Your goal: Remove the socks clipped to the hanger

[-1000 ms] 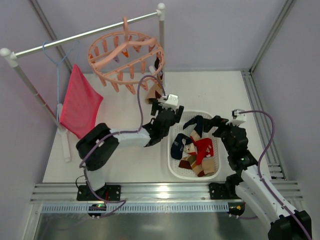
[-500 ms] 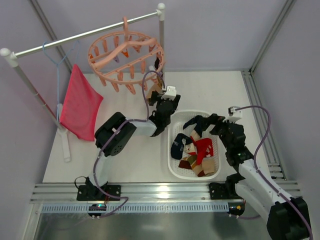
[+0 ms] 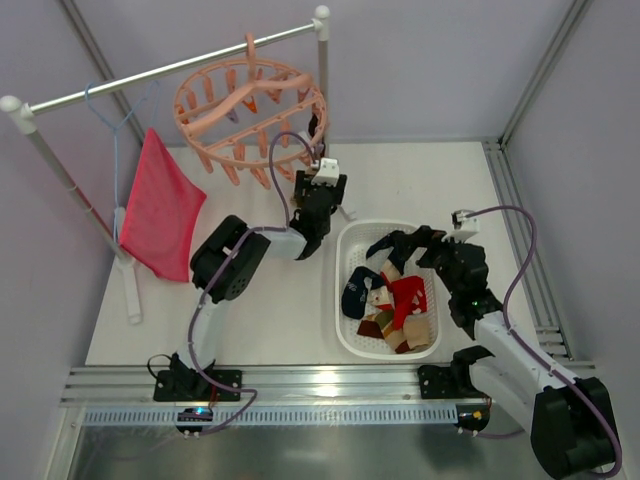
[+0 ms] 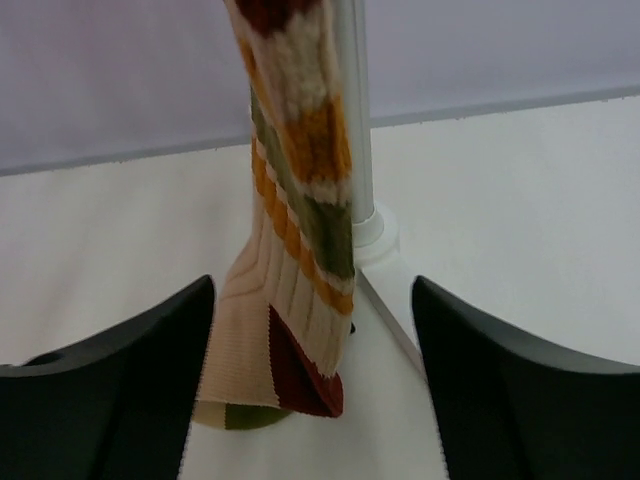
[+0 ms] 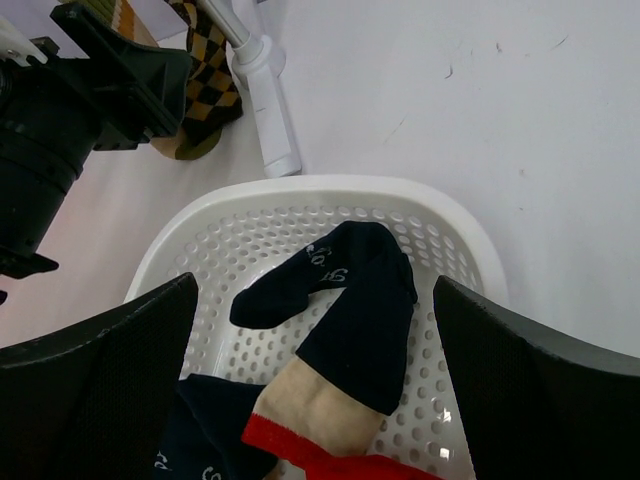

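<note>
The salmon-pink ring hanger [image 3: 250,105] hangs by its hook from the rail. A brown-tan striped sock [image 4: 300,200] dangles from it between the fingers of my left gripper [image 4: 312,300]. The sock lies close to the left finger [image 4: 130,380] and is not pinched; the gripper is open. In the top view the left gripper [image 3: 322,195] sits just under the hanger's near rim. A diamond-patterned sock [image 5: 215,75] hangs beside the rack pole. My right gripper [image 5: 315,290] is open over the white basket [image 5: 455,235], above a dark navy sock [image 5: 360,300] lying in it.
The basket [image 3: 345,250] holds several loose socks. A pink-red cloth [image 3: 160,205] hangs on a light-blue wire hanger [image 3: 110,120] at the rail's left. The rack pole [image 4: 352,120] and its foot [image 5: 270,110] stand right behind the striped sock.
My left gripper has moved away from the basket and up to the hanger, so the striped sock now hangs between its fingers. The right gripper has edged slightly over the basket.
</note>
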`<state>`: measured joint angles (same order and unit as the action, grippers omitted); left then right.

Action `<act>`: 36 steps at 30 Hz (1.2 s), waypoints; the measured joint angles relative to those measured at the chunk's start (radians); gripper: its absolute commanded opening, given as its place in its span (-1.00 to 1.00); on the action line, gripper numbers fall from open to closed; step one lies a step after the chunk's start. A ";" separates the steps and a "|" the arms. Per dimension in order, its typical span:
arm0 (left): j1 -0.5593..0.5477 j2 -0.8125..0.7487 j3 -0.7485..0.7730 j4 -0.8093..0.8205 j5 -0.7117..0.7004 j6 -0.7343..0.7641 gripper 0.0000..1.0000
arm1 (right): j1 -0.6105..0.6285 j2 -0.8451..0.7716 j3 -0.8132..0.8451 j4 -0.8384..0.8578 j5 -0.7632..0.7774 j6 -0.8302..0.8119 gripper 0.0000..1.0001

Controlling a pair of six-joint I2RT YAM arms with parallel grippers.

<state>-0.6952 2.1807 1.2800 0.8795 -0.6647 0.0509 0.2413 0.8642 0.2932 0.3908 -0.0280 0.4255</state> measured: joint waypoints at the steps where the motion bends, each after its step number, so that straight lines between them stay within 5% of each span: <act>1: 0.007 0.005 0.011 -0.001 0.009 -0.003 0.25 | -0.002 0.000 0.000 0.001 -0.001 0.000 0.99; 2: 0.016 0.011 0.024 -0.002 0.017 -0.004 0.06 | -0.002 0.000 0.000 0.002 -0.002 0.000 0.99; 3: 0.024 0.018 0.037 -0.003 0.027 -0.007 -0.35 | -0.002 -0.001 0.000 0.002 -0.002 0.000 0.99; 7: 0.042 0.027 0.057 -0.009 0.050 -0.016 -0.98 | -0.002 -0.020 0.000 -0.005 -0.001 0.000 0.99; 17: 0.042 -0.018 -0.044 0.009 0.072 -0.024 -0.99 | -0.003 -0.045 0.000 -0.012 -0.002 0.000 0.99; 36: -0.119 -0.456 -0.435 0.102 0.026 -0.005 -1.00 | -0.004 -0.137 0.000 -0.145 -0.024 -0.051 1.00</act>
<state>-0.8143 1.7248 0.8448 0.9817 -0.6388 0.0456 0.2371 0.7277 0.2935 0.2462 -0.0521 0.3748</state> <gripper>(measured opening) 0.008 0.996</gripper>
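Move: The striped sock hangs right in front of the left hand, some 3 cm ahead between the open fingers, its middle about 3 cm higher. The checkered sock hangs about 7 cm ahead and 2 cm to the right, at much the same height. The pole's foot is roughly 12 cm ahead and 3 cm right, 12 cm below; the basket is about 29 cm back, 16 cm right and 12 cm below. From the right hand the striped sock is some 21 cm ahead and 25 cm left, a little higher. The striped sock is pinched through its lower leg: the left hand eases about 2 cm forward around it and the fingers shut. Keeping that grip, the hand draws the sock back some 13 cm, away from the pole, drifting left at first and partly back right, and after a slight dip rises about 8 cm while the wrist turns a little clockwise. ##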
